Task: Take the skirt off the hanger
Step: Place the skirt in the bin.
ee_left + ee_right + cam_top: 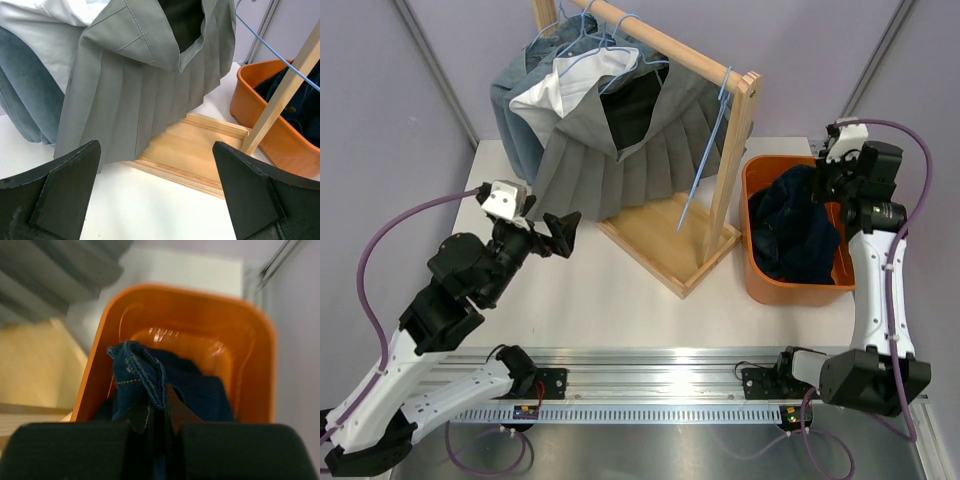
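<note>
A grey pleated skirt (620,165) (140,100) hangs from a hanger on the wooden rack (670,45), beside a white garment (560,90) and a blue-grey one (515,110). My left gripper (558,235) (155,145) is open just in front of the grey skirt's hem, high over the table, with nothing between its fingers. An empty blue wire hanger (705,150) (270,45) dangles at the rail's right end. My right gripper (832,185) (162,395) is shut on a fold of a dark blue denim skirt (795,235) (135,370) that lies in the orange bin (760,285) (200,295).
The rack's wooden base (665,250) (195,150) sits mid-table between the two arms. The right upright (735,150) stands close to the bin's left wall. The bin fills the table's right side.
</note>
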### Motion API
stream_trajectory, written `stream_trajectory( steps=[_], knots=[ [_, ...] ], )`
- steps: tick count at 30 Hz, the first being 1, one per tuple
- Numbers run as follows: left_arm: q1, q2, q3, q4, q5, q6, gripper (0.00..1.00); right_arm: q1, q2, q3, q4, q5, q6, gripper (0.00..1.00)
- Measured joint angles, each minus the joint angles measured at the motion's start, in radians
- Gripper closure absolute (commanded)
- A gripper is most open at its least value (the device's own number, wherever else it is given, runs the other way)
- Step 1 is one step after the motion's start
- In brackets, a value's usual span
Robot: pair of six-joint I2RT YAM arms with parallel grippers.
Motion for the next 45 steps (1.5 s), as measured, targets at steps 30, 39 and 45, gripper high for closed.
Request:
stream_trajectory(
  steps=[30,39,45],
  knots=[
    [0.377,0.738,0.787,0.005,0.598,-0.054,0.12,-0.13,0.292,0.202,-0.493,-0.524,-0.341,0.06],
    [0.377,0.84,0.744,0.229,0.675,0.106,0.31,-0.129,0.174,0.211,-0.618,-0.735,-0.539,0.06],
    [0.377,0.943,0.764,0.307,0.699,0.189,0.33,-0.129,0.128,0.153,-0.627,-0.786,-0.576,0.06]
  ],
)
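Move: The orange bin's middle lies about 25 cm below the right hand, some 4 cm back and 3 cm to its left; the rack's near post foot stands about 23 cm left and 9 cm back of that hand, near table height. The grey garment's hanger is some 27 cm ahead of the left hand, 14 cm right and 10 cm above; the white garment hangs 25 cm ahead, 4 cm right, slightly above, and the empty hanger 15 cm ahead, 28 cm right, level with it. The denim skirt, still pinched in the right fingers and partly in the bin, is lowered about 17 cm farther into it; the fingers tip down and open wide to let go, then the hand rises some 14 cm and draws back and left, turning counter-clockwise. Meanwhile the left hand reaches forward, right and up to the grey garment's hanger, yawing clockwise and partly closing. ##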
